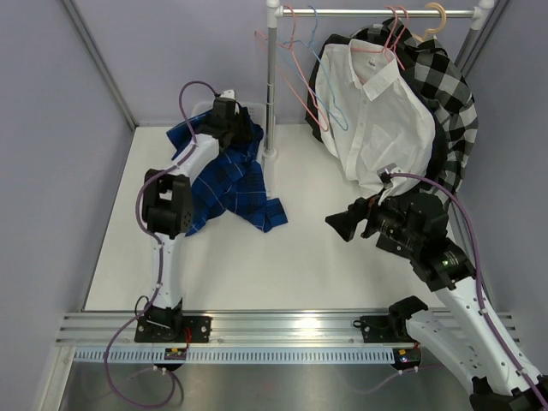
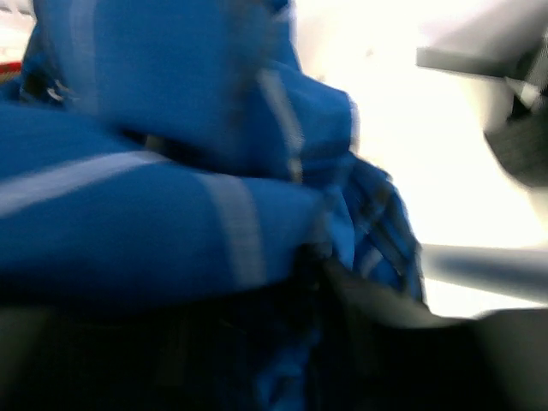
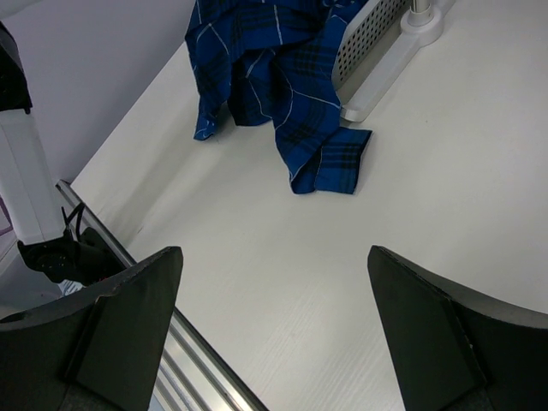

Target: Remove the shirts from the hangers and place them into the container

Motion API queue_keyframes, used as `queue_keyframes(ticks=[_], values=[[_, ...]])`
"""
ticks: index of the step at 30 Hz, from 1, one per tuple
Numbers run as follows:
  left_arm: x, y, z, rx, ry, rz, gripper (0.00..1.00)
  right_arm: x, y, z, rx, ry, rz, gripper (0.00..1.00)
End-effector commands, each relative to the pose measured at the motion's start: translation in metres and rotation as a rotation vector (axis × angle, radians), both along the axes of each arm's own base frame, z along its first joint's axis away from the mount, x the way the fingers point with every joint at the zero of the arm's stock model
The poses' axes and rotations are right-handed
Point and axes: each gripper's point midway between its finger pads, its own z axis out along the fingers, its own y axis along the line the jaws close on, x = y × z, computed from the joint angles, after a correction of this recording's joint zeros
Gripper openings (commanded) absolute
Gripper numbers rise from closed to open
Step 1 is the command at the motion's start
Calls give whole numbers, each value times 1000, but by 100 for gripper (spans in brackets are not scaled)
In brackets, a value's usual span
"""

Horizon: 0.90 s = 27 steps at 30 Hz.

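A royal blue shirt (image 1: 229,187) with thin white lines lies heaped over the container (image 3: 370,32) at the back left and spills forward onto the table. Only the container's perforated white wall shows. My left gripper (image 1: 228,116) is down on the heap over the container. In the blurred left wrist view blue cloth (image 2: 171,214) fills the left and middle of the frame and lies between the dark fingers (image 2: 394,317); their gap is unclear. My right gripper (image 1: 342,224) hangs open and empty above the table (image 3: 342,282), below a white shirt (image 1: 377,116) on a pink hanger (image 1: 396,30). A black-and-white checked shirt (image 1: 449,94) hangs behind it.
A rail (image 1: 368,13) on a steel pole (image 1: 271,86) crosses the back; the pole's white foot (image 3: 421,20) stands beside the container. Bare pink hangers (image 1: 294,73) and a light blue hanger (image 1: 332,90) hang on the rail. Grey walls close both sides.
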Motion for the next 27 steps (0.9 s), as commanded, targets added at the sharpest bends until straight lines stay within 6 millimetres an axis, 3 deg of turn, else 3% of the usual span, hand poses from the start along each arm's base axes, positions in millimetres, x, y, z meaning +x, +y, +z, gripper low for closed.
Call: queue_keyframes(ticks=[1, 2, 3, 4, 7, 8, 11, 12, 13, 14, 15, 17, 18, 19, 20, 27], values=[[-28, 18, 118, 34, -154, 14, 67, 0, -2, 12, 8, -49, -6, 99], [-33, 22, 133, 41, -179, 21, 75, -1, -2, 13, 13, -53, -3, 99], [-39, 23, 150, 41, -207, 21, 75, -1, -1, 14, 14, -54, 1, 99], [-49, 24, 176, 38, -255, 17, 82, -2, -1, 14, 17, -55, 6, 99], [-68, 22, 196, 76, -294, -2, 88, -2, 1, 13, 21, -47, 17, 99], [-81, 17, 214, 75, -325, -14, 93, -3, 2, 13, 22, -48, 20, 99], [-108, 8, 212, 97, -318, -22, 99, -5, 1, 15, 23, -57, 20, 99], [-121, 13, 224, 103, -341, 8, 99, -5, 0, 16, 23, -60, 17, 99], [-131, 11, 205, 129, -306, 12, 99, -6, -1, 18, 27, -70, 13, 99], [-145, -3, 200, 141, -301, -4, 99, -7, -2, 19, 28, -75, 10, 99], [-152, 2, 195, 182, -296, 44, 99, -7, -2, 20, 30, -79, 8, 99], [-180, -13, 170, 230, -262, 50, 99, -8, -3, 22, 32, -84, 5, 99], [-186, -11, 161, 255, -253, 101, 99, -8, -3, 22, 31, -86, 4, 99], [-195, -14, 139, 288, -218, 101, 99, -9, -4, 24, 34, -90, 5, 99], [-206, -29, 129, 296, -208, 81, 99, -10, -3, 24, 36, -90, 8, 99], [-238, -63, 31, 243, -26, 114, 99, -14, -6, 30, 43, -113, 3, 99]])
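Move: The blue plaid shirt's trailing end lies on the table about 22 cm back from the left hand, 7 cm to its right and 11 cm below; the rest is bunched at that hand. The container's middle is level with the hand, 4 cm to its left and 6 cm down; the rack post stands some 6 cm to its right, level with it. From the right hand the trailing end is about 18 cm ahead, 19 cm left and 26 cm below. The blue shirt is left in the container as the left fingers, already half open on it, spread fully and come free. The left hand draws back about 24 cm in an arc, up some 24 cm and down 20, swinging right late, towards the shirt's trailing end. The wrist tips up 20 degrees and back, its left side rising. ##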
